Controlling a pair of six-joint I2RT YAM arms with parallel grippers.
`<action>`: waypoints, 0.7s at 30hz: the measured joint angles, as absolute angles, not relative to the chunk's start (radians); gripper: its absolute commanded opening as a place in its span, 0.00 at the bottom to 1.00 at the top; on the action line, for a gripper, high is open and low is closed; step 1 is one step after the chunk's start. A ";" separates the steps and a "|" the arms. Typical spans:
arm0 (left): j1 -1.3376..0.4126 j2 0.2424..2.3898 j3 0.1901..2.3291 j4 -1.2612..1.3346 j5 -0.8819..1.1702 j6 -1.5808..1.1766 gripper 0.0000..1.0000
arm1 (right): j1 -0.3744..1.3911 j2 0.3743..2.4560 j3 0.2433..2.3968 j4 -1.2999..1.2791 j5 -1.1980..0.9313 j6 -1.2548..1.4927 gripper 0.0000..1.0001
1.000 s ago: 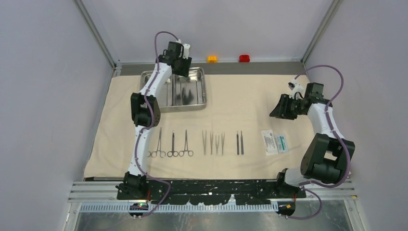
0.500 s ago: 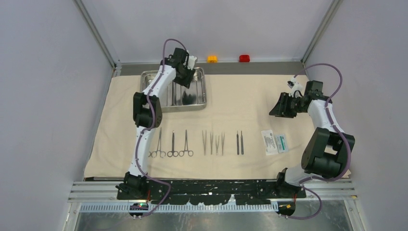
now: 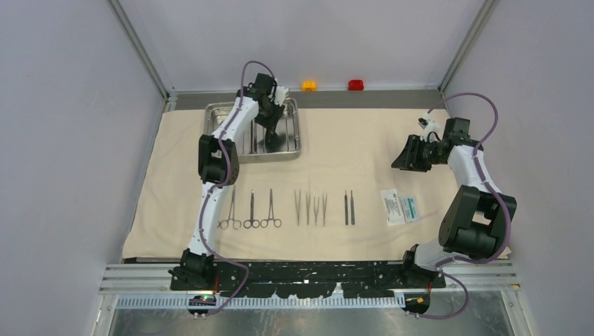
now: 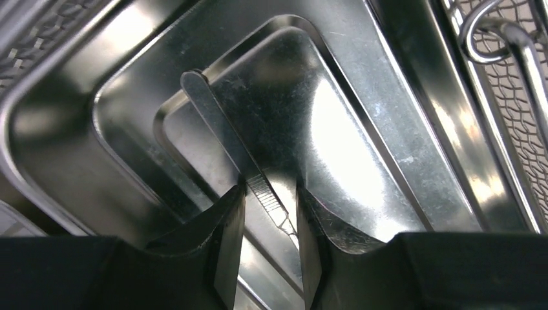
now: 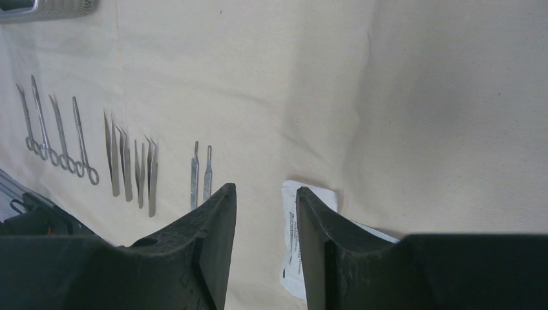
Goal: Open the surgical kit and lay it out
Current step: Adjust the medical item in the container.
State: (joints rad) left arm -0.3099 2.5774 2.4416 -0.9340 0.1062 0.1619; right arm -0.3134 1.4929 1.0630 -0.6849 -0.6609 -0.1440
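The beige cloth (image 3: 350, 140) lies spread over the table. On it, in a row, are ring-handled forceps (image 3: 251, 210), tweezers (image 3: 311, 208), two thin straight tools (image 3: 349, 208) and a white-and-green packet (image 3: 401, 207). The steel tray (image 3: 299, 133) stands at the back left. My left gripper (image 3: 270, 129) reaches down into it. In the left wrist view its jaws (image 4: 270, 187) stand open on either side of a flat metal handle (image 4: 213, 116) lying on the tray floor (image 4: 362, 129). My right gripper (image 5: 266, 188) hovers open and empty over the cloth, above the packet (image 5: 291, 245).
A wire loop of the tray shows at its outer mesh wall. An orange button (image 3: 309, 85) and a red button (image 3: 356, 85) sit on the back ledge. Walls and frame posts close in both sides.
My left gripper has moved toward the front and dropped into the tray's right compartment, and its jaws have narrowed around the handle. The right arm has barely moved.
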 measured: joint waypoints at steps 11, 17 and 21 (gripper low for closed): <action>-0.310 2.626 2.530 -0.963 0.145 0.229 0.16 | -0.313 1.492 1.060 -0.685 -0.664 -0.144 0.44; -0.309 2.636 2.550 -0.988 0.208 0.344 0.08 | -0.313 1.492 1.054 -0.682 -0.664 -0.144 0.43; -0.315 2.636 2.551 -0.999 0.221 0.450 0.02 | -0.313 1.492 1.053 -0.682 -0.664 -0.144 0.42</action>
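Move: The medical item, a slim scalpel handle lying roughly fore-and-aft in the tray's right compartment, runs between the left gripper's half-open fingers. Its middle is some 2 cm ahead, 1 cm left and 1 cm below. Level with the hand, the tray divider stands about 5 cm to the left and the tray's right wall about 8 cm to the right; the far wall is roughly 11 cm straight ahead. From the idle right hand the item lies about 22 cm ahead, 35 cm left and 8 cm lower. Close the left gripper almost shut on the ridged part of the scalpel handle, so that both fingertips pinch it. Keep the hand low over the tray floor, easing about 1.5 cm to the right, and turn the wrist clockwise some 20 degrees, mostly towards the end as the fingers narrow. ##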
